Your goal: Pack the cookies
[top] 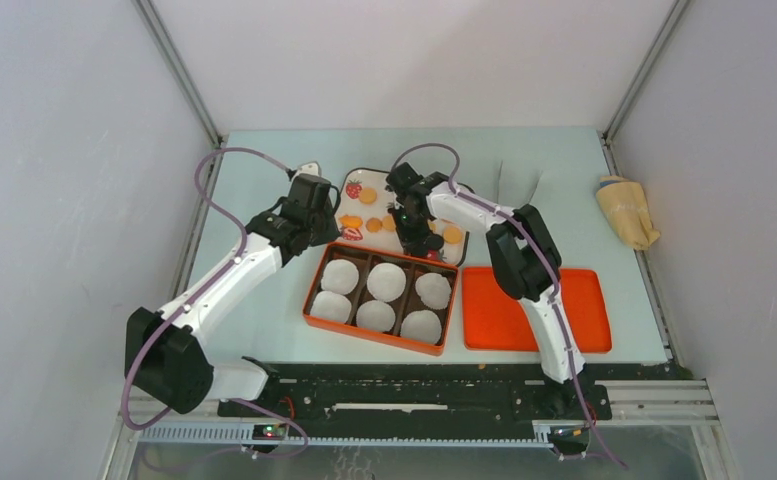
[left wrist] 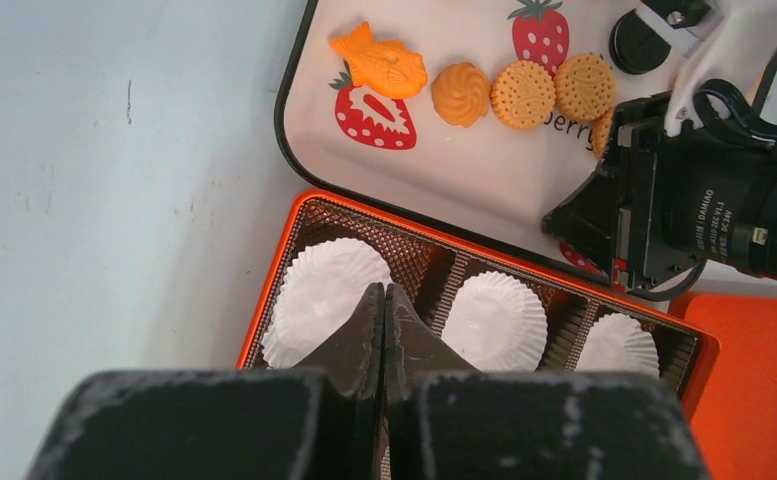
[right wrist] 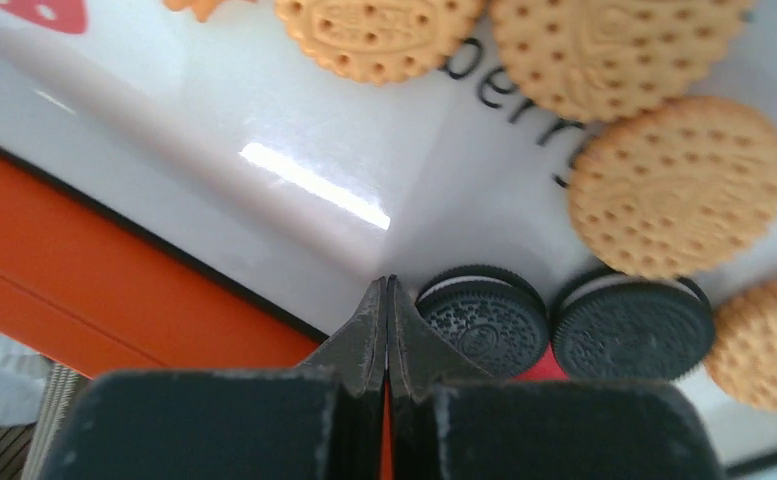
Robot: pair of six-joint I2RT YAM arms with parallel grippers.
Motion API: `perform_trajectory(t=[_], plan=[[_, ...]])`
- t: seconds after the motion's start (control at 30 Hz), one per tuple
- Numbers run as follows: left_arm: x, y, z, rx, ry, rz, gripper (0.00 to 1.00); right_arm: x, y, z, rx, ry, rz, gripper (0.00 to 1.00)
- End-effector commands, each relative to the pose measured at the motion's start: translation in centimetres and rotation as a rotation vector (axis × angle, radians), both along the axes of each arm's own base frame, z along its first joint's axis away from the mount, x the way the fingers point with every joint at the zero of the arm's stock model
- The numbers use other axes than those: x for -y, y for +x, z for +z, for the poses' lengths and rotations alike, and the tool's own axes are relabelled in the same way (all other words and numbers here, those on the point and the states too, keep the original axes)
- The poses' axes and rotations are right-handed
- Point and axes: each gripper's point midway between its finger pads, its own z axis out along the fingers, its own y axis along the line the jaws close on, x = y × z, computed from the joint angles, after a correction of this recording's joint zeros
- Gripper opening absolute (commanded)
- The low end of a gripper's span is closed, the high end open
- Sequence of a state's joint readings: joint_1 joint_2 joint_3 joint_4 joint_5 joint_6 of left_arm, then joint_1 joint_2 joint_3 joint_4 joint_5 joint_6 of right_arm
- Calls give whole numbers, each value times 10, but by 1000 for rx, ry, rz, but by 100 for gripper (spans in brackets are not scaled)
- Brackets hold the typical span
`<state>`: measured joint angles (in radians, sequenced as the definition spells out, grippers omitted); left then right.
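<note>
The cookies lie on a white strawberry-print tray [top: 350, 205]: golden round ones [left wrist: 522, 93] [right wrist: 679, 185], a fish-shaped one [left wrist: 379, 62] and two black ones [right wrist: 484, 320] [right wrist: 632, 325]. My right gripper [right wrist: 385, 290] is shut and empty, its tips low over the tray's near edge, just left of the nearer black cookie. My left gripper [left wrist: 384, 295] is also shut on nothing. It hovers over the far-left paper cup [left wrist: 319, 290] of the orange box [top: 309, 300]. In the top view the right gripper [top: 416, 240] hangs at the tray's near edge and the left gripper [top: 326, 232] is by the box's far-left corner.
The orange box holds several white paper cups [top: 386, 282] with nothing in them, and touches the tray's near edge. An orange lid [top: 529, 310] lies flat to the right of the box. A beige pouch [top: 626, 210] sits at the table's right edge. The right arm's wrist [left wrist: 684, 210] stands over the tray.
</note>
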<state>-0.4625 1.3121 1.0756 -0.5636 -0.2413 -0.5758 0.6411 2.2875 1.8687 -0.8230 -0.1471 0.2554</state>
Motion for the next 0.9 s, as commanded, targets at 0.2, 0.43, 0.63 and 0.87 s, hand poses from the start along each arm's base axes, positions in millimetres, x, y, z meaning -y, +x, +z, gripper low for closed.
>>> perform_trajectory(t=[0.2, 0.43, 0.63, 0.87], plan=[[-2, -4, 23, 69, -29, 4, 0, 23, 26, 131, 416, -70, -153, 0], [1, -1, 28, 76, -36, -7, 0, 48, -52, 91, 305, -168, -122, 0], [9, 2, 32, 78, -54, -27, 0, 83, -98, 50, 229, -247, -158, 0], [11, 1, 36, 89, -63, -35, 0, 102, -95, 29, 216, -334, -206, 0]])
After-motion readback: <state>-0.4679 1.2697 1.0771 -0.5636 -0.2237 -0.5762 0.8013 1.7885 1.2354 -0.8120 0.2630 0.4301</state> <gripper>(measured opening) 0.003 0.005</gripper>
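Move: The right hand, fingers shut, is down in the cookie tray near its near rim. The paper cup in the box's right-end far compartment lies about 11 cm back and 7 cm to its right, at nearly the same height. The middle far cup is some 8 cm back and 4 cm to its left; the nearest black cookie is about 3 cm right, level with it. From the left hand that right-end cup is roughly 7 cm back, 21 cm right and 15 cm below. The right hand lifts about 12 cm up out of the cookie tray beside the black cookie, fingers shut throughout, and carries over the tray's near rim and the box's far wall. It then swings back about 12 cm and 10 cm to the right while sinking some 10 cm into the box's right-end compartment, between the paper cup and the end wall, the wrist rolling around 20 degrees so that the fingers, which slanted left, come to point nearly straight down. ##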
